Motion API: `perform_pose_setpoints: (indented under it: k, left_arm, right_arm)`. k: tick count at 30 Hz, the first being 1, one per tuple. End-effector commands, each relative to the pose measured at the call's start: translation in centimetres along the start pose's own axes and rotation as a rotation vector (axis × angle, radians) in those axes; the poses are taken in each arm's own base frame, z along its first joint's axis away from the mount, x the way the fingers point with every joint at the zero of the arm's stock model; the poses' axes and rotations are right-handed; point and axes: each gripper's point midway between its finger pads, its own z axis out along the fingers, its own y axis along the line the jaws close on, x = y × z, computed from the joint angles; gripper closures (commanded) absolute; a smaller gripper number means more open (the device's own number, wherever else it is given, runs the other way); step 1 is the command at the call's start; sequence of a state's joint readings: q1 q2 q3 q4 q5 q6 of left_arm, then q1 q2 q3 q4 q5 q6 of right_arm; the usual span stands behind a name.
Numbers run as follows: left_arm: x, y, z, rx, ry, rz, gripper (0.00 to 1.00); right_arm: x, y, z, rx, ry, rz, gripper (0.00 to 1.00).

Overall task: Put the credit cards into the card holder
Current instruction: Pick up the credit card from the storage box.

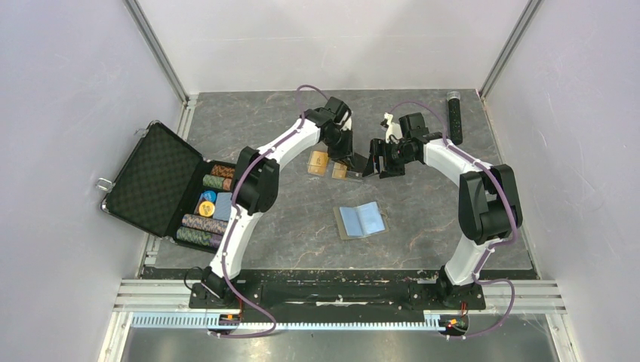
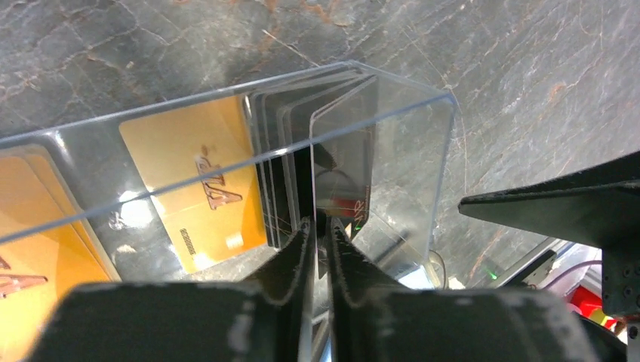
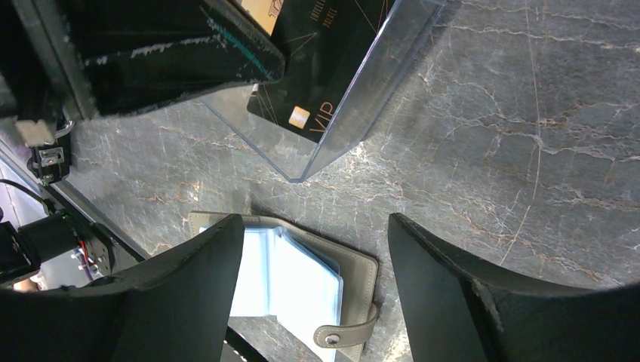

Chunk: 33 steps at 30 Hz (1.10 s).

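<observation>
A small clear plastic box point(image 1: 341, 172) lies on the table with several credit cards point(image 2: 189, 188) in it, orange-gold on one face and dark on the other. My left gripper point(image 2: 318, 230) reaches into the box and is shut on the edge of one dark upright card point(image 2: 343, 170). Another orange card point(image 1: 318, 162) lies just to the left. The card holder point(image 1: 361, 220) lies open nearer the arms, its light blue sleeves up; it also shows in the right wrist view point(image 3: 302, 279). My right gripper point(image 3: 313, 226) is open and empty, hovering right of the box.
A big black poker-chip case point(image 1: 155, 181) stands open at the left edge with chip stacks point(image 1: 207, 215) inside. A black stick-shaped device point(image 1: 455, 115) lies at the back right. White walls enclose the table on three sides.
</observation>
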<state>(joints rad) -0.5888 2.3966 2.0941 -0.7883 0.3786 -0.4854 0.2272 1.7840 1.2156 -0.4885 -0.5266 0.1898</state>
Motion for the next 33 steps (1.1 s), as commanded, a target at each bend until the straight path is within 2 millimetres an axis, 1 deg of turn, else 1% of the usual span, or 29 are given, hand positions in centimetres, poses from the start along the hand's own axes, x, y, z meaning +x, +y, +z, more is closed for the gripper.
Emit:
perform_pose_setpoints:
  k: [1, 3, 8, 11, 13, 14, 17, 18, 21, 24, 28, 33]
  left_arm:
    - [0.4, -0.3, -0.8, -0.07, 0.008, 0.105, 0.77]
    - [0.4, -0.2, -0.7, -0.076, 0.013, 0.111, 0.71]
    - [0.8, -0.2, -0.2, -0.072, 0.036, 0.115, 0.72]
    - [0.8, -0.4, -0.3, -0.068, 0.036, 0.12, 0.75]
    - [0.6, -0.7, -0.5, -0.064, 0.027, 0.129, 0.74]
    - [0.6, -0.9, -0.5, -0.061, 0.025, 0.134, 0.72]
    - [0.6, -0.9, -0.4, -0.065, 0.026, 0.142, 0.61]
    - [0.6, -0.8, -0.4, -0.067, 0.027, 0.142, 0.58]
    - [0.8, -0.4, -0.2, -0.083, 0.036, 0.146, 0.56]
    - [0.7, 0.1, -0.4, -0.115, 0.025, 0.155, 0.54]
    - [0.3, 0.4, -0.2, -0.129, 0.015, 0.16, 0.54]
    - [0.6, 0.3, 1.0, -0.102, 0.04, 0.145, 0.61]
  right_arm:
    - [-1.2, 0.7, -0.3, -0.024, -0.02, -0.031, 0.27]
    - [-1.1, 0.7, -0.3, -0.024, -0.021, -0.031, 0.27]
    - [-0.7, 0.6, -0.3, -0.024, -0.014, -0.028, 0.27]
    - [-0.7, 0.6, -0.3, -0.024, -0.013, -0.029, 0.27]
    - [-0.7, 0.6, -0.3, -0.024, -0.013, -0.03, 0.27]
    - [-0.6, 0.6, -0.3, -0.024, -0.013, -0.03, 0.27]
    - [-0.6, 0.6, -0.2, -0.024, -0.012, -0.031, 0.27]
    - [-0.6, 0.6, -0.2, -0.024, -0.01, -0.031, 0.27]
    - [-0.4, 0.5, -0.2, -0.023, -0.007, -0.031, 0.27]
    - [-0.2, 0.4, -0.1, -0.024, -0.003, -0.03, 0.27]
    - [-0.1, 0.4, -0.1, -0.023, 0.002, -0.027, 0.27]
    - [0.0, 0.4, 0.0, -0.023, 0.004, -0.03, 0.27]
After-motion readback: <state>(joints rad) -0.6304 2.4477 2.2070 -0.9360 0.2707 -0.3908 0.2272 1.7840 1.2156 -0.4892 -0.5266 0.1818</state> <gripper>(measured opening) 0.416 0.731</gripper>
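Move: The left hand's nearly shut fingertips are at the near-left edge of the black credit card, tilted in the clear storage box; its middle is about 3 cm ahead, 2 cm right and 1 cm below. Orange cards lie 3 cm left and 2 cm ahead of this hand, the open card holder 15 cm back and 3 cm right. The black card is about 6 cm left, 2 cm ahead and 4 cm below the right hand. The left fingers open almost halfway, letting go of the tilted black card, while drawing back about 1 cm. ##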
